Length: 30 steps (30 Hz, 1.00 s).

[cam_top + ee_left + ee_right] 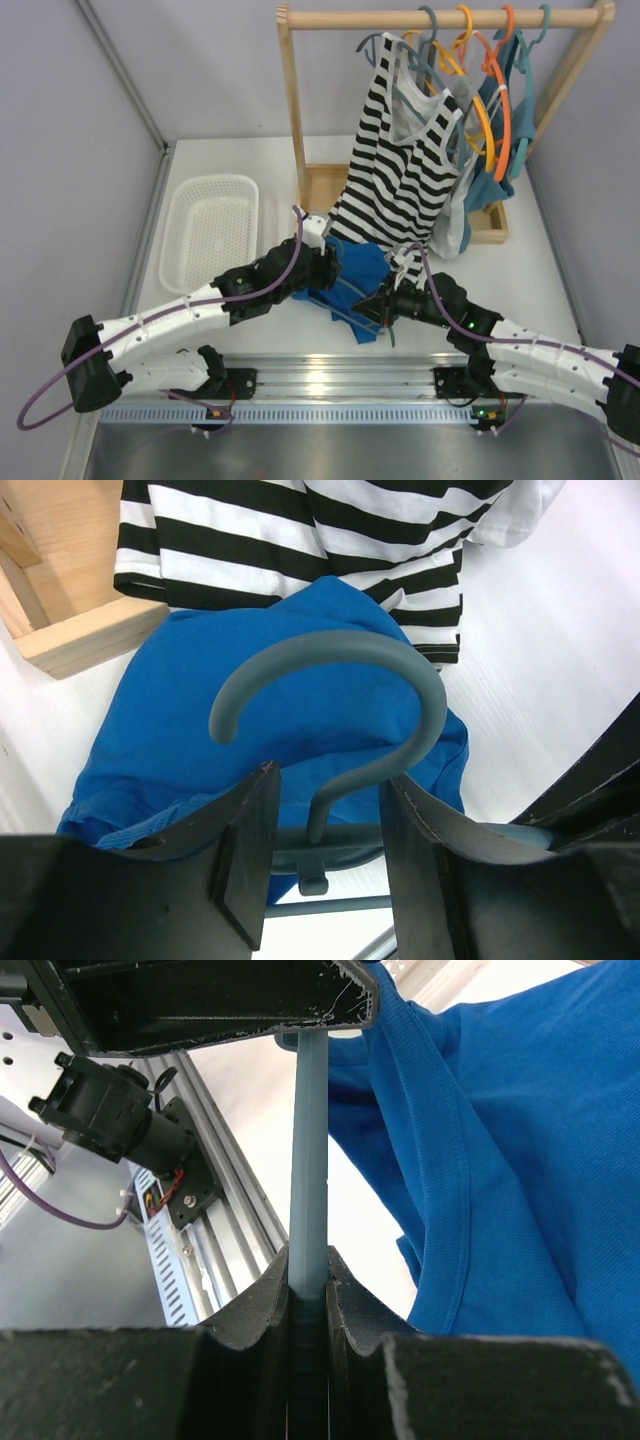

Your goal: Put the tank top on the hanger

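Note:
The bright blue tank top (352, 275) lies bunched on the white table below the rack, and fills the left wrist view (190, 720) and the right wrist view (500, 1160). The slate-blue hanger (335, 665) sits over it with its hook curving up. My left gripper (322, 815) is open, its fingers (245, 860) on either side of the hook's stem with gaps on both sides. My right gripper (308, 1265) is shut on one straight bar of the hanger (308, 1150). Seen from above, the left gripper (325, 262) and right gripper (383, 303) meet at the tank top.
A wooden rack (440, 18) at the back holds a black-and-white striped top (405, 160), an orange hanger (500, 100), a yellow hanger (470, 90) and a teal top (490, 185). Its wooden base (70, 630) is close by. A white basket (210, 230) stands at the left.

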Each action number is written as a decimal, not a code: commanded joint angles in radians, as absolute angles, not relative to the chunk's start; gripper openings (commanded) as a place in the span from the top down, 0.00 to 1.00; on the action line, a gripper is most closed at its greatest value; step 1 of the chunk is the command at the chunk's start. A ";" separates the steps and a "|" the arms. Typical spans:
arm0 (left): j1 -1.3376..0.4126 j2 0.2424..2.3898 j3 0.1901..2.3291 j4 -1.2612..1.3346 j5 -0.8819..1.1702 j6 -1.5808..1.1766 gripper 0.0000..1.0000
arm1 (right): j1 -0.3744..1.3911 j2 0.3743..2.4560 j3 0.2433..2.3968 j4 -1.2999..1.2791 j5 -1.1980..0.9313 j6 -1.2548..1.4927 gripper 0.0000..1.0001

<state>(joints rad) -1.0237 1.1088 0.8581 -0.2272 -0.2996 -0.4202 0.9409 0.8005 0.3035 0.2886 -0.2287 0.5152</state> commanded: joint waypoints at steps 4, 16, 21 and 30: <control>-1.026 1.103 0.841 -0.121 -0.299 -0.419 0.62 | 0.963 0.804 0.379 0.336 -0.216 0.482 1.00; -1.028 1.114 0.844 -0.124 -0.350 -0.393 1.00 | 0.988 0.793 0.477 0.086 -0.081 0.485 0.82; -1.028 1.121 0.864 -0.149 -0.405 -0.374 1.00 | 0.991 0.707 0.529 -0.115 0.075 0.514 0.53; -1.028 1.166 0.891 -0.172 -0.521 -0.390 1.00 | 0.991 0.462 0.574 -0.414 0.252 0.601 0.51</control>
<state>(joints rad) -1.0237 1.1381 0.8436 -0.2024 -0.4442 -0.3862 0.9798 0.5117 0.5282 -0.2752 0.1596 0.5560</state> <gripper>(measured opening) 0.097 0.494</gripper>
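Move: The left hand's half-open fingers already straddle the hanger's neck, just under the hook, about level with the fingertips, while the right hand still grips the hanger's arm with the neck some 5 cm ahead, 7 cm to its left and 3 cm above. The blue tank top lies on the table about 5 cm ahead, 4 cm right and 14 cm below the left hand; the striped top's hem is roughly 14 cm ahead, 9 cm right and 10 cm below that hand. The left fingers close and pinch the hanger's neck while that hand stays almost in place, then it keeps the pinch and eases about 2.5 cm forward and left, turning slightly counter-clockwise. Once the left has its grip, the right fingers open to about half and let go of the hanger's arm, and the right hand draws away from the neck, about 6 cm to the right and 5 cm up with a little forward, turning some 20 degrees clockwise. ##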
